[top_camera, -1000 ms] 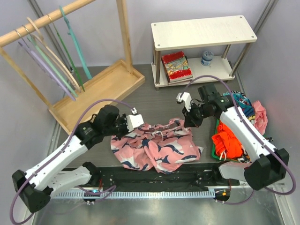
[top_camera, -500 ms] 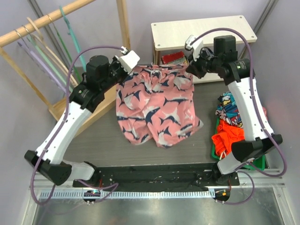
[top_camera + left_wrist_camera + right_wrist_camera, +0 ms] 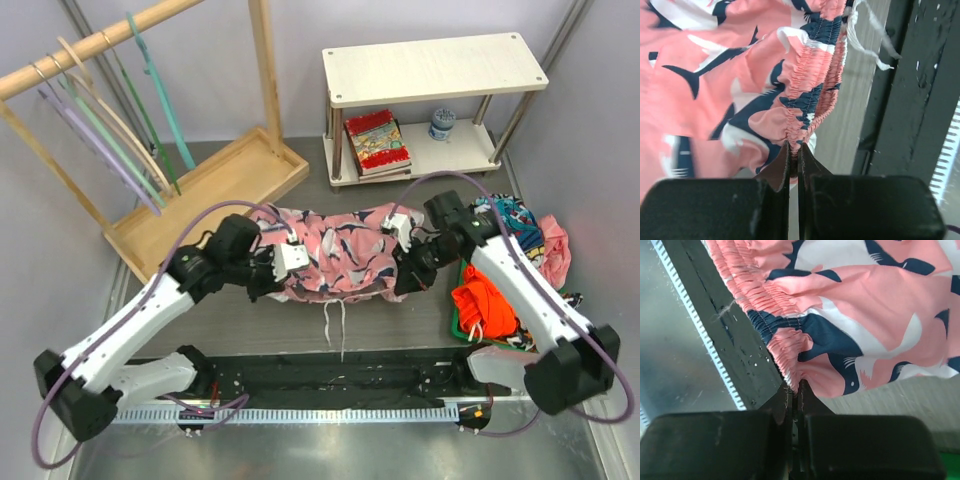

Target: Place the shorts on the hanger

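Note:
The pink shorts (image 3: 335, 250) with navy and white shapes are stretched between my two grippers, low over the middle of the table. The waistband faces the near edge and the white drawstring (image 3: 333, 322) hangs from it. My left gripper (image 3: 283, 272) is shut on the left end of the elastic waistband (image 3: 805, 107). My right gripper (image 3: 400, 272) is shut on the right end of the waistband (image 3: 772, 320). In the wrist views both pairs of jaws, left (image 3: 794, 149) and right (image 3: 795, 389), pinch gathered waistband. The teal hanger (image 3: 160, 100) hangs on the wooden rail at the back left, far from both grippers.
A wooden rack (image 3: 215, 185) at the back left holds several other hangers (image 3: 100, 130). A white shelf (image 3: 430, 70) at the back holds a book (image 3: 376, 140) and a small jar (image 3: 441, 123). An orange-red garment (image 3: 482, 300) and a turquoise patterned cloth (image 3: 518, 222) lie at the right.
Half a second ago both arms held the shorts spread high toward the back. Now both arms have come down and nearer, and the shorts spread toward the back with the drawstring trailing forward.

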`<state>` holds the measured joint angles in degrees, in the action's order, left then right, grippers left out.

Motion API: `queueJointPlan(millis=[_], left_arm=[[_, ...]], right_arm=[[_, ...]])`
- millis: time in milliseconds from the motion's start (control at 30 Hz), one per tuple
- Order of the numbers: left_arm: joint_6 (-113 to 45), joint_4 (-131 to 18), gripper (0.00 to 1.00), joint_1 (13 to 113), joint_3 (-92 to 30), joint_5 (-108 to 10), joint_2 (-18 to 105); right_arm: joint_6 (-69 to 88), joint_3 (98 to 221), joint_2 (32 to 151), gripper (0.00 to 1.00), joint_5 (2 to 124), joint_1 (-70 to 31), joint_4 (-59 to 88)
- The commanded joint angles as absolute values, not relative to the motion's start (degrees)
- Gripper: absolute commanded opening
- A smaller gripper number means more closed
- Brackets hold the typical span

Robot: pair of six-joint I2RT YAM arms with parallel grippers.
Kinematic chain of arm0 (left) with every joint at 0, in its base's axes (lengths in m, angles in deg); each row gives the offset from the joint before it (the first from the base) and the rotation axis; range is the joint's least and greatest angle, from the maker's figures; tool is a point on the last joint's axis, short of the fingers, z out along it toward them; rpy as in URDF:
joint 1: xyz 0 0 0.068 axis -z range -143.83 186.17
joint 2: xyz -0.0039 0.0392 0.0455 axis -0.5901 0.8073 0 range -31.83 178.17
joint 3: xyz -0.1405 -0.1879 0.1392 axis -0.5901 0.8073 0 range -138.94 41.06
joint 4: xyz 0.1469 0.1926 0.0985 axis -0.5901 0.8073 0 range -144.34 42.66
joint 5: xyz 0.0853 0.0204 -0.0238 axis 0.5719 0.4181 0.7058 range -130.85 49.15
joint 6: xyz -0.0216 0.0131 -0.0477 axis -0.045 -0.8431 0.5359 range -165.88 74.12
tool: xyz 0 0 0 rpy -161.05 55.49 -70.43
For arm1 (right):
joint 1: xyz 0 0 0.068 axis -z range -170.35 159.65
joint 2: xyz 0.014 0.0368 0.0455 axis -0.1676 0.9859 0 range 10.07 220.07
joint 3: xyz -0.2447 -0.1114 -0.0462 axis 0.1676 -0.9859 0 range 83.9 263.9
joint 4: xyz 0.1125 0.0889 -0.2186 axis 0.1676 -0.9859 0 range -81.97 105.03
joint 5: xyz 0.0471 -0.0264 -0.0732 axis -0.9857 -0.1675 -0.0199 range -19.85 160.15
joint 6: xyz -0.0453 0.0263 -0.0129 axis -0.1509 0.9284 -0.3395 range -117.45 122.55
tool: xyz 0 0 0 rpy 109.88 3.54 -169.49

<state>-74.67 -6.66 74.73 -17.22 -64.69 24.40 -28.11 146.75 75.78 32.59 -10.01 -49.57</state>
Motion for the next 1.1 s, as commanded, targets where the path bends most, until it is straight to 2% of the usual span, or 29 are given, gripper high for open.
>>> queueJointPlan(millis=[0,133,200,400,467,500,533,567,600,667,700,733,800,833,933,1067], left_arm=[[-67.4,-4.9,0.0,75.1,-16.8,-61.8,32.1],[-63.2,-8.7,0.0,71.5,-17.9,-58.8,43.5],[-61.8,-10.3,0.0,70.1,-19.0,-58.7,47.2],[-60.7,-17.9,0.0,69.2,-16.7,-55.2,55.1],[-60.7,-19.6,0.04,69.2,-16.3,-54.0,57.4],[-60.8,-19.9,0.07,69.2,-16.2,-53.8,57.9],[-61.1,-19.8,0.17,69.3,-16.3,-53.9,58.2],[-62.0,-19.1,0.21,69.3,-16.5,-54.9,58.1],[-62.7,-18.4,0.29,69.4,-17.2,-55.6,56.8],[-64.0,-16.6,0.38,70.4,-18.4,-56.9,54.0],[-64.5,-14.8,0.45,70.7,-20.0,-57.3,50.7],[-64.7,-14.0,0.55,71.2,-21.0,-58.0,48.8],[-64.4,-11.6,0.65,71.3,-24.9,-59.7,44.2],[-64.5,-10.7,0.76,71.3,-26.5,-60.1,43.2],[-67.8,-5.9,0.93,71.3,-34.6,-61.7,40.6],[-66.9,-3.1,0.96,71.2,-46.3,-60.5,40.6]], right_arm=[[-25.5,148.1,82.9,0.01,33.7,-10.6,-46.6],[-27.2,149.9,93.6,0.01,39.6,-10.3,-44.6],[-27.5,151.1,101.1,0.01,38.9,-9.4,-44.4],[-26.3,150.9,109.6,0.01,41.4,-8.7,-38.7],[-25.2,149.1,110.0,0.09,42.6,-8.6,-36.8],[-25.1,148.7,109.9,0.21,43.4,-8.6,-35.5],[-25.1,148.5,109.4,0.27,43.4,-8.7,-35.6],[-24.4,148.8,108.7,0.35,43.7,-8.6,-35.5],[-24.1,149.1,107.6,0.48,44.0,-8.7,-35.9],[-23.7,151.6,103.5,0.59,44.0,-8.6,-37.2],[-23.0,152.7,102.0,0.73,44.0,-8.7,-38.7],[-22.8,155.4,99.2,0.78,43.6,-8.7,-39.4],[-21.3,158.4,96.9,0.82,43.3,-8.7,-41.3],[-20.7,161.2,95.7,0.83,42.9,-8.6,-41.6],[-17.4,166.6,91.9,0.84,42.9,-8.7,-41.0],[-11.6,173.6,90.0,0.86,44.8,-8.6,-36.7]])
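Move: Between the two hands the shorts hang by the waistband's ends, their middle some 16 cm inward of each, 10 cm ahead and 8 cm lower. The tabletop spot for each end is about 7 cm ahead of its hand and 15 cm below. From the left hand the rack's wooden tray is roughly 30 cm ahead and 9 cm left; from the right, the green basket is about 8 cm ahead and 26 cm right. Lowering together, both hands, still pinching the waistband's ends, sink about 15 cm to the table while easing some 7 cm forward, the fingers turning to point more steeply down. There both grippers open wide, let go of the waistband and rise about 20 cm clear, the right one also drifting forward over the shorts. ##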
